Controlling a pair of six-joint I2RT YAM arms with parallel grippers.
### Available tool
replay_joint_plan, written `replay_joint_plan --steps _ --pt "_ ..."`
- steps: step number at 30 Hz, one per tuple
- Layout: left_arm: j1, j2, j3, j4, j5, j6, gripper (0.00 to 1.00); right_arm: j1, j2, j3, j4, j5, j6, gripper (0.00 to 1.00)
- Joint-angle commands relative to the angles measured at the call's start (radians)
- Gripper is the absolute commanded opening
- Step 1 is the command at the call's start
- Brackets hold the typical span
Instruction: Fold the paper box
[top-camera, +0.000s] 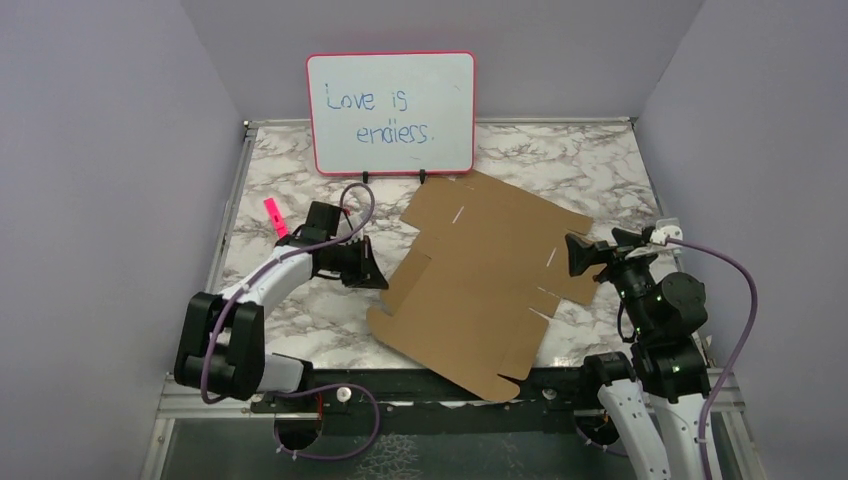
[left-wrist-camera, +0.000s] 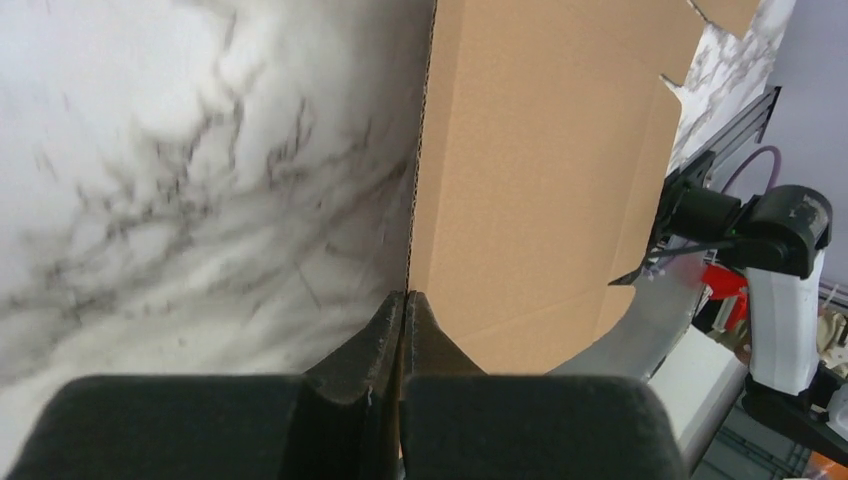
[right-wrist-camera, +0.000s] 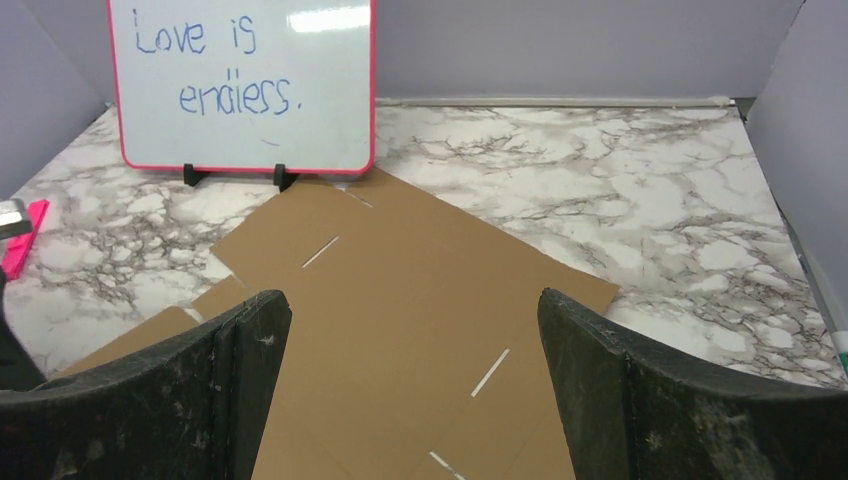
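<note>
The paper box (top-camera: 480, 270) is a flat brown die-cut cardboard sheet with flaps and slots, lying on the marble table (top-camera: 560, 160) with its near corner over the front edge. My left gripper (top-camera: 378, 275) is at the sheet's left flap edge. In the left wrist view the jaws (left-wrist-camera: 404, 300) are shut on the paper box (left-wrist-camera: 540, 170), whose thin edge runs straight in between them. My right gripper (top-camera: 583, 257) hovers wide open over the sheet's right side. In the right wrist view the gripper (right-wrist-camera: 410, 300) has only the paper box (right-wrist-camera: 400, 250) below it.
A pink-framed whiteboard (top-camera: 392, 112) with blue writing stands at the back, just behind the sheet's far corner. A pink marker (top-camera: 275, 216) lies on the table left of the left arm. Purple walls close in both sides.
</note>
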Motion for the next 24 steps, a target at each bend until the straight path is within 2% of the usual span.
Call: replay_joint_plan --steps 1,6,10,13,17,21,24 --pt "0.007 -0.152 -0.124 -0.036 -0.054 -0.110 0.02 0.008 0.022 0.014 0.000 0.003 0.003 1.00" --pt "0.006 -0.359 -0.194 -0.069 -0.069 -0.249 0.11 0.007 0.095 0.051 -0.033 -0.007 0.036 1.00" --pt "0.007 -0.487 -0.237 -0.099 -0.118 -0.318 0.26 0.008 0.186 0.087 -0.065 -0.030 0.097 1.00" --pt "0.007 -0.538 -0.227 -0.117 -0.171 -0.312 0.42 0.007 0.263 0.095 -0.075 -0.070 0.132 1.00" --pt "0.008 -0.518 -0.157 -0.131 -0.243 -0.238 0.62 0.007 0.366 0.088 -0.098 -0.069 0.178 1.00" --pt "0.008 -0.414 -0.042 -0.110 -0.317 -0.130 0.72 0.008 0.453 0.065 -0.110 -0.038 0.221 1.00" --pt "0.007 -0.321 0.036 -0.031 -0.343 -0.096 0.76 0.008 0.496 0.045 -0.102 -0.039 0.247 1.00"
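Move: The left hand's shut fingers hold the flat paper box by its left edge. The sheet's middle lies about 20 cm to this hand's right, level with it and some 5 cm lower; the pink tool is about 25 cm left and 16 cm ahead, and the whiteboard 27 cm straight ahead. From the high, wide-open right hand, the box's middle lies some 20 cm left, level fore-and-aft, about 25 cm below. Left hand drags the box back 5 cm, opens, rises; right hand sinks 9 cm, tilting down towards it. ##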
